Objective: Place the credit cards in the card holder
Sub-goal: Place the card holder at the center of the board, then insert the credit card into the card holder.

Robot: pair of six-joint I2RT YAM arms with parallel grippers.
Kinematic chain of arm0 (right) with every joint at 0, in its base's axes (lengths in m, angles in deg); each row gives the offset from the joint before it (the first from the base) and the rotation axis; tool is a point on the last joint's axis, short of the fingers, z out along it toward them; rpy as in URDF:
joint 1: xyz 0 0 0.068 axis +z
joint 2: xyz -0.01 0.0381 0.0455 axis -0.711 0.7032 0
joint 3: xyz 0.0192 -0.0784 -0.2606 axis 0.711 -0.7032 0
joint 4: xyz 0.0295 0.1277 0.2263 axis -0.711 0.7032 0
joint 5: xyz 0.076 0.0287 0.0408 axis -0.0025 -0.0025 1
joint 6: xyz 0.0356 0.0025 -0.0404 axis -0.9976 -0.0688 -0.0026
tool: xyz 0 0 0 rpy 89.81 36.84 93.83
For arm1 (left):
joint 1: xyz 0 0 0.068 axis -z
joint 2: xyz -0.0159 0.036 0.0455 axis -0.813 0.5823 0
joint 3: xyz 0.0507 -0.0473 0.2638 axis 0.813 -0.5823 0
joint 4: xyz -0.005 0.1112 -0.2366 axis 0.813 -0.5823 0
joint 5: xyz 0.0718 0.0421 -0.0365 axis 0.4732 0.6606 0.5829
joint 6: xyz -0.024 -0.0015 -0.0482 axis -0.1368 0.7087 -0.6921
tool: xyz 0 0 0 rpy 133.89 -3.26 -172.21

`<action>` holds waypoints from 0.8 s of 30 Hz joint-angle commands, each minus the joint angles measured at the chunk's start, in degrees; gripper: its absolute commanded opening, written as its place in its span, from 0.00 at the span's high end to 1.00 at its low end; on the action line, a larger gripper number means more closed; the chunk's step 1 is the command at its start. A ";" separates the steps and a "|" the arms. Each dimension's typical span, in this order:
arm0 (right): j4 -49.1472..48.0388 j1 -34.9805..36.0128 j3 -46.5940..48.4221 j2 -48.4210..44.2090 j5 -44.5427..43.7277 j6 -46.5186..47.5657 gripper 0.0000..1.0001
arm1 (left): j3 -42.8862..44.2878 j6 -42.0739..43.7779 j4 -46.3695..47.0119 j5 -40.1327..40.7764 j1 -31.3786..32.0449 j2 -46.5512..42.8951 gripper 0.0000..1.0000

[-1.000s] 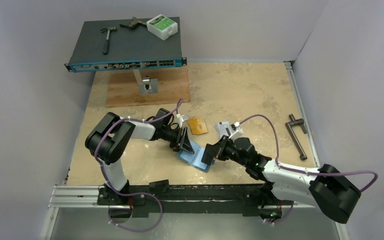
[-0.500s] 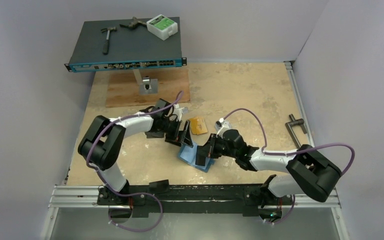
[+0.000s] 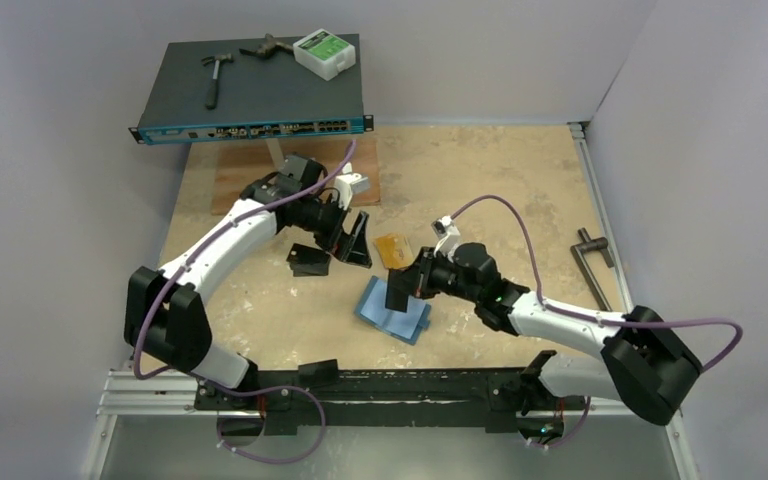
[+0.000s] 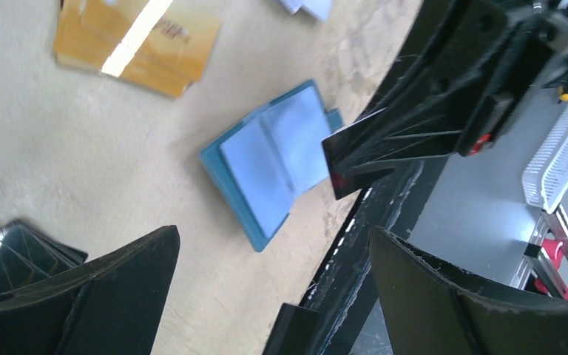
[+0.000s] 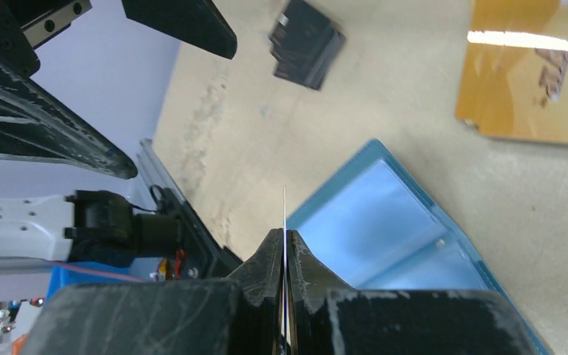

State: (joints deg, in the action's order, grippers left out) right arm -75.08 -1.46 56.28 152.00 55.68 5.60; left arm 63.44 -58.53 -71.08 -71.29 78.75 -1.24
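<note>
The teal card holder [image 3: 393,312] lies open on the table, its pale pockets facing up [image 4: 274,163] [image 5: 384,237]. My right gripper [image 3: 402,290] hangs well above its back edge, shut [image 5: 285,240] on a thin credit card [image 5: 285,211] seen edge-on. Orange-gold credit cards [image 3: 394,250] [image 4: 137,41] [image 5: 532,81] lie just behind the holder. A pale card's corner [image 4: 307,6] shows at the top edge. My left gripper [image 3: 352,240] [image 4: 272,235] is raised behind and left of the holder, open and empty.
A black folded object [image 3: 310,260] [image 5: 307,44] lies left of the cards under my left arm. At the back left a network switch [image 3: 250,95] carries a hammer and a white box, with a wooden board [image 3: 290,175] in front. A black handle tool [image 3: 595,265] lies at the right.
My left gripper opened, let go of the card holder and drew back to the upper left. The holder now lies flat. My right gripper moved left over it with the card.
</note>
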 commanded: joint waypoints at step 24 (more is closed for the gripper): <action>-36.14 0.17 -1.45 -5.91 0.46 -9.80 1.00 | -5.83 -5.20 13.51 -31.69 2.14 -12.32 0.03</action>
State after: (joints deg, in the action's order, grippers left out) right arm -104.65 -1.81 54.20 144.94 54.43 -2.50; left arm 58.34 -60.41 -63.43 -101.44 80.93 -13.13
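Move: Held in the right gripper, the black card lies about 8 cm to the right of the empty left gripper, 6 cm back and 5 cm below. The open card holder is some 7 cm right of the left hand, 11 cm back and 14 cm down; the orange cards lie 7 cm right, 1 cm ahead. From the right hand, the left gripper is 11 cm left, 4 cm ahead and 4 cm higher, with the holder 4 cm left, 6 cm back and 12 cm below. Lifting the black card from above the open holder, the right hand keeps its pinch and rises about 15 cm, tilting its fingers up past level. The wide-open left hand climbs some 10 cm, drawing back about 8 cm after its first rise and drifting right, its fingers swinging from slanting down to pointing right and slightly back, towards the card. ##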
